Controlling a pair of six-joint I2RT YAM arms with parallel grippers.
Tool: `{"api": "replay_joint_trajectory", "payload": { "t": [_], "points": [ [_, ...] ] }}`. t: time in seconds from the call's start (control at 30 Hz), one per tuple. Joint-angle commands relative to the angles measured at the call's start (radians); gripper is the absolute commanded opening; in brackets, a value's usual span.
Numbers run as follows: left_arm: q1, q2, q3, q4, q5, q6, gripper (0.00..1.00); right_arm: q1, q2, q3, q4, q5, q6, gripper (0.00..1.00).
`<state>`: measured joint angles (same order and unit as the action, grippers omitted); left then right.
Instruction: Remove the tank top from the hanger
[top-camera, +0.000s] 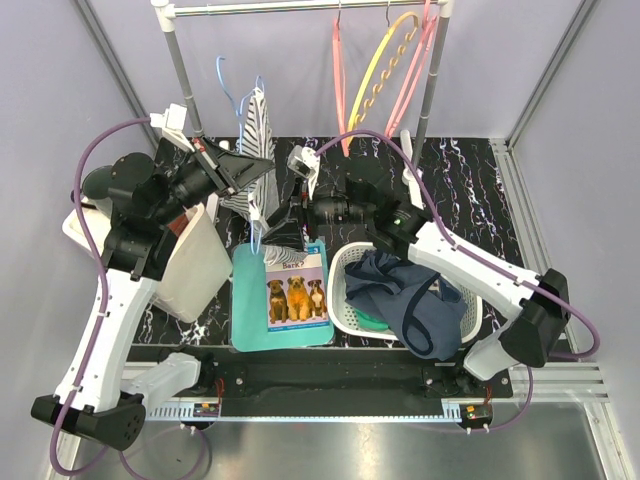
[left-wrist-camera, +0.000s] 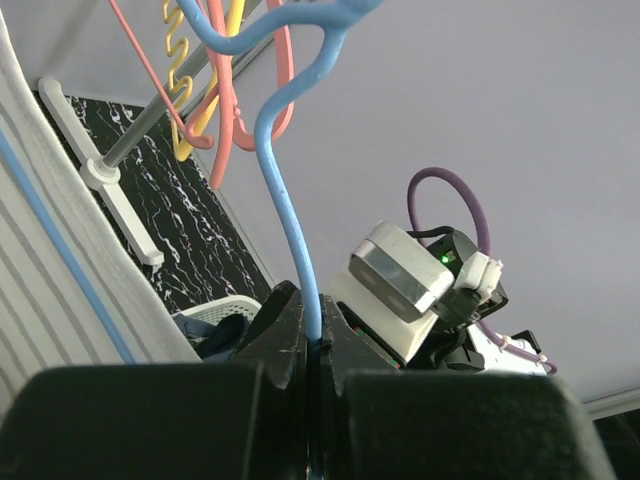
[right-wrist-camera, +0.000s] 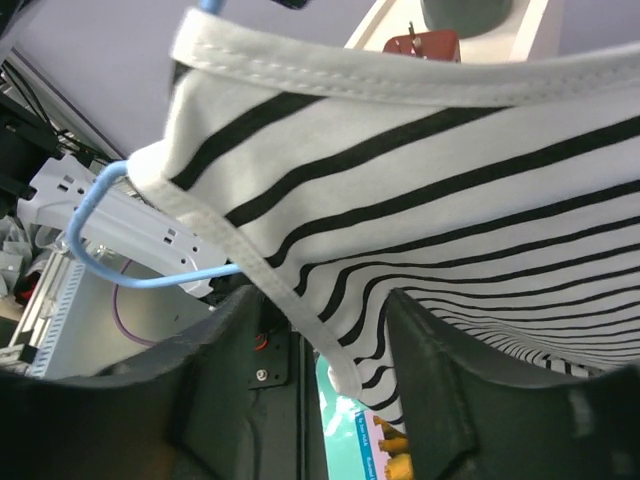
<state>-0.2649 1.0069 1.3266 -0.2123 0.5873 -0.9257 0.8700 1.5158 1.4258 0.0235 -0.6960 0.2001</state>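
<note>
A white tank top with black stripes (top-camera: 257, 128) hangs on a blue wire hanger (top-camera: 226, 88) in front of the rack, left of centre. My left gripper (top-camera: 238, 166) is shut on one arm of the hanger; in the left wrist view the blue wire (left-wrist-camera: 290, 220) runs down into the closed gripper (left-wrist-camera: 312, 325). My right gripper (top-camera: 276, 215) is at the garment's lower end. In the right wrist view the right gripper (right-wrist-camera: 320, 400) stands open, and the tank top (right-wrist-camera: 450, 180) droops with its hem between the fingers. The hanger's end (right-wrist-camera: 165, 280) sticks out at the left.
The clothes rack (top-camera: 300, 8) at the back carries pink hangers (top-camera: 340, 90) and a yellow one (top-camera: 385, 60). A white basket (top-camera: 345, 300) with dark blue clothes sits at front right, a teal mat with a dog picture (top-camera: 285, 295) in the middle, a white bin (top-camera: 195, 265) at left.
</note>
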Motion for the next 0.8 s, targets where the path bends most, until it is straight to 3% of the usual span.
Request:
{"api": "replay_joint_trajectory", "payload": {
  "t": [0.0,0.07,0.1,0.2,0.47,0.57,0.67,0.77],
  "points": [
    [0.000,-0.034,0.005,0.082,0.043,-0.004,0.00,0.007,0.001,0.044,0.058,0.059,0.007,0.53],
    [0.000,-0.036,0.003,0.079,0.040,-0.002,0.00,0.007,-0.003,0.039,0.059,0.070,0.010,0.39],
    [0.000,-0.034,0.003,0.079,0.039,0.004,0.00,0.009,-0.005,0.039,0.058,0.073,0.016,0.22],
    [0.000,-0.030,0.013,0.057,0.016,0.046,0.00,0.011,-0.020,0.035,0.050,0.076,0.027,0.02],
    [0.000,-0.007,0.034,0.004,-0.222,0.251,0.00,0.049,-0.126,-0.030,0.009,0.078,0.053,0.00],
    [0.000,0.009,0.010,0.082,-0.317,0.288,0.00,0.070,-0.160,-0.071,0.006,0.070,0.079,0.00],
    [0.000,-0.011,-0.114,0.317,-0.446,0.231,0.00,0.089,-0.186,-0.131,0.009,0.076,0.099,0.00],
    [0.000,0.025,-0.106,0.369,-0.478,0.223,0.00,0.101,-0.204,-0.175,0.010,0.090,0.107,0.00]
  ]
}}
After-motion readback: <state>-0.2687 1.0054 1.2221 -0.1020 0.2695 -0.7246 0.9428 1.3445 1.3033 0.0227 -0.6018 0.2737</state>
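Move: The near edge of the striped tank top runs between the right hand's open fingers, about 1 cm ahead and 1 cm left of the hand point, at its height. The blue hanger's near end pokes out about 4 cm back, 4 cm left and 4 cm up. Far below, by nearly 30 cm, the book lies about 6 cm ahead and 2 cm right, the basket about 5 cm ahead and 30 cm right. From the left hand, holding the hanger, that edge is some 9 cm back, 1 cm right and 10 cm lower. Easing forward about 1 cm, the right hand shuts its fingers and pinches the tank top's near edge, then draws it back about 5 cm, a little right and up. As that pull begins, the left hand, still gripping the blue hanger, carries it forward and left some 6 cm, slightly down, turning counter-clockwise nearly 20 degrees, so the hands part. ##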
